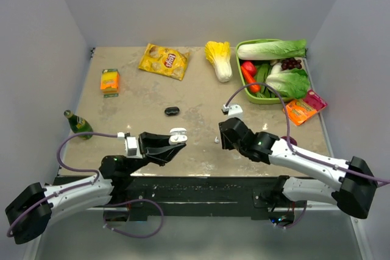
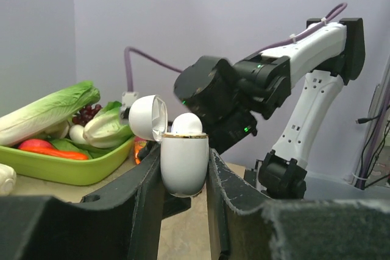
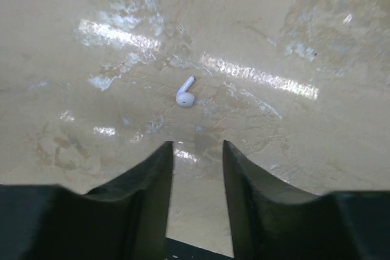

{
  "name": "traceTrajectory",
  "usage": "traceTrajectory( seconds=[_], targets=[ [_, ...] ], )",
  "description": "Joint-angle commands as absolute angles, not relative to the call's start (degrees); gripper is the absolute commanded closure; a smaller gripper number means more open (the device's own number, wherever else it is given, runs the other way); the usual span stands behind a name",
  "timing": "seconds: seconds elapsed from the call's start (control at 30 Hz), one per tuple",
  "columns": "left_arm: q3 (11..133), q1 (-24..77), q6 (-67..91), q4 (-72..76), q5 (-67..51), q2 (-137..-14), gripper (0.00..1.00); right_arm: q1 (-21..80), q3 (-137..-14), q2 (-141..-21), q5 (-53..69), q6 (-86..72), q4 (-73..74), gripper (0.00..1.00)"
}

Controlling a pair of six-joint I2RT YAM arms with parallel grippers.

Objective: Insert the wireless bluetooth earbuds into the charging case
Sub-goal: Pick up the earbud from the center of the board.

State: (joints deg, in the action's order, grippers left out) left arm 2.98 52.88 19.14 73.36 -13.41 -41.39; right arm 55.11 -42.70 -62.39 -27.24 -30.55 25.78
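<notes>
My left gripper is shut on the white charging case, held upright above the table with its lid swung open to the left. One white earbud sits in the top of the case. In the top view the case is at the tip of the left arm. A second white earbud lies on the table just ahead of my right gripper. That gripper's jaws stand apart with nothing between them. In the top view this earbud lies beside the right gripper.
A small black case lies mid-table. At the back are a chips bag, a napa cabbage and a green basket of vegetables. An orange box and a green bottle are at the left, an orange packet at the right.
</notes>
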Motion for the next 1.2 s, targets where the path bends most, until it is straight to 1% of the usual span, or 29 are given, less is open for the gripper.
traceTrajectory(
  seconds=[0.0, 0.07, 0.1, 0.2, 0.3, 0.47, 0.93, 1.17],
  targets=[
    [1.9, 52.7, 21.5, 90.4, -15.9, -40.7, 1.00, 51.0, -39.3, -65.2, -20.2, -33.4, 17.8, 0.73],
    [1.8, 52.7, 21.4, 89.2, -15.9, -40.3, 1.00, 49.4, -37.9, -66.4, -19.0, -33.1, 15.8, 0.81],
    [1.8, 52.7, 21.3, 88.8, -15.8, -39.9, 1.00, 49.1, -37.7, -67.0, -18.8, -33.0, 15.4, 0.87],
    [1.8, 52.7, 21.0, 87.5, -15.6, -39.6, 1.00, 49.0, -37.4, -70.3, -17.8, -32.5, 14.6, 0.96],
    [1.8, 52.8, 21.1, 87.5, -15.6, -40.3, 1.00, 49.0, -37.3, -73.7, -16.0, -32.3, 12.7, 0.99],
    [1.0, 52.9, 21.4, 88.2, -15.4, -40.8, 1.00, 49.0, -37.1, -77.9, -15.0, -32.1, 10.4, 1.00],
    [0.9, 53.3, 20.0, 84.6, -13.8, -38.7, 1.00, 47.1, -39.2, -82.7, -19.1, -30.7, 9.6, 0.99],
    [1.0, 53.4, 19.6, 83.8, -13.5, -38.4, 1.00, 46.9, -39.9, -84.2, -15.7, -29.7, 7.1, 0.99]
  ],
)
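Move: The white earbud lies on the table about 3 cm ahead of my right hand, 3 cm to its left and 11 cm below. Some 11 cm farther out than the earbud and 16 cm to the left of it sits the black case, also on the table. The white charging case, in my left hand, is about 16 cm left of my right hand, 9 cm back and 17 cm above. From my left hand the earbud is roughly 12 cm ahead, 13 cm right and 28 cm below. I drop my right hand about 10 cm towards the earbud, fast at first and then easing, tipping the fingers some 13 degrees steeper. On the way down I shut the half-open fingers completely on nothing, then creep 1 to 2 cm forward just above the table, bringing the closed tips in close beside the earbud's right side. ##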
